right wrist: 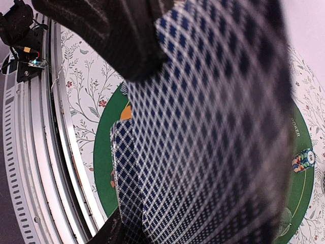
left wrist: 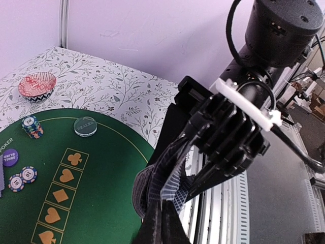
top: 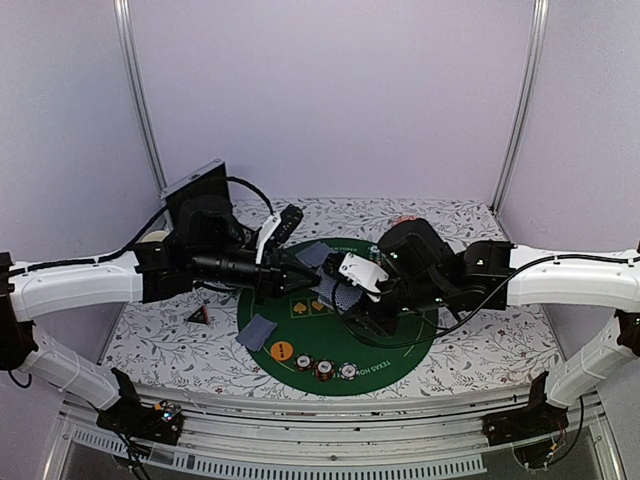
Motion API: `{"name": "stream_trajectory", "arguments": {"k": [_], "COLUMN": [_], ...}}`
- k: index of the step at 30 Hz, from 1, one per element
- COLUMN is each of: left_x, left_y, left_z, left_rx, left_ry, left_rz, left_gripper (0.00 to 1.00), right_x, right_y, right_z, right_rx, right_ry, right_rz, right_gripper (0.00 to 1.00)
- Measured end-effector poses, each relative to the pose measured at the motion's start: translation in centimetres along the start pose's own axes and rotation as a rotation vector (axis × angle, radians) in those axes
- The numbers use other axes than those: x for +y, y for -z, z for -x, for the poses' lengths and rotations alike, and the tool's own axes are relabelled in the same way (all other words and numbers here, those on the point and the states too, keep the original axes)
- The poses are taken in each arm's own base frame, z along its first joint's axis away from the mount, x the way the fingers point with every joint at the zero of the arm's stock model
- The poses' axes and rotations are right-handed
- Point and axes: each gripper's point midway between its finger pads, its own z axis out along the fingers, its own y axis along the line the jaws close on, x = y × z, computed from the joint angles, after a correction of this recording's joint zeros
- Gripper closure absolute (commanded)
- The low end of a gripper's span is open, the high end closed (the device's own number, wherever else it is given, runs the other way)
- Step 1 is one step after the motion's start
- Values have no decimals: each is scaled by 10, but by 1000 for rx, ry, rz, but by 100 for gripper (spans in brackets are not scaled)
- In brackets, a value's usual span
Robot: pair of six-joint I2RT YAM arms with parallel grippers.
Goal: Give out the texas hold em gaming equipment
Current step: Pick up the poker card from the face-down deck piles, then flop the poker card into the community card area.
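Above the green mat [top: 400,345], my right gripper [top: 347,293] is shut on a fanned deck of blue-grey-backed playing cards [left wrist: 170,183]. My left gripper [left wrist: 165,203] meets it from the left, shut on the edge of a card in that fan. The deck's backs [right wrist: 213,152] fill the right wrist view. Single cards lie on the mat at the back [top: 313,254] and the front left [top: 258,331]. An orange disc [top: 282,351] and three striped chips [top: 325,368] sit along the mat's near edge. A dark triangular marker [top: 199,315] lies left of the mat.
A pink patterned dish [left wrist: 37,85] stands on the floral cloth behind the mat. Near it are a chip stack [left wrist: 31,127], a pale dealer disc [left wrist: 84,126] and a purple disc [left wrist: 9,156]. A black box [top: 196,196] stands at the back left.
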Motion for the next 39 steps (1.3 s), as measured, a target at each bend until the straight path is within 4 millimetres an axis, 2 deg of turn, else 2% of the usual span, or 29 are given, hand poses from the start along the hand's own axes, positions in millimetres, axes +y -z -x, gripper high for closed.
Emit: {"name": "stream_trajectory", "arguments": {"k": [15,28,32,39], "left_x": [-17,-18,1,65], "left_y": [22,43,48,65], "left_z": [15,34,33,24], "left_rx": [-37,-98,-95,-44], "left_ry": [-42,-77,-87,-134], "left_rz": [-16,22,124,471], "left_gripper": [100,100,100,100], "right_x": [-9,-22,-24,-24], "right_y": [4,1,4,11], "right_z": [-4,-24,-24,-22], "right_rx": [-16,20,12,-6], "right_ry": [-17,-62,-72,-78], "right_rz": [-24,-38,-38,-34], "right_gripper": [56,57,56,56]}}
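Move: My left hand already pinches a card at the deck in my right fingers; the deck lies some 7 cm to the right, 3 cm back and 4 cm below. On the mat, roughly 22 cm below my left hand, the small-blind card pair is about 25 cm ahead and 1 cm right, two chips 19 cm ahead and 5 cm right, and the big-blind card 1 cm ahead and 12 cm left. From my right hand, the deck sits right between the fingers. Fingers staying shut on the card, I lift my left hand about 5 cm while easing left and slightly back, away from the deck, then swing it forward some 7 cm and farther left, sinking a little and turning counter-clockwise about 20 degrees. My right hand keeps its grip on the deck and draws off to the right, slightly forward. ##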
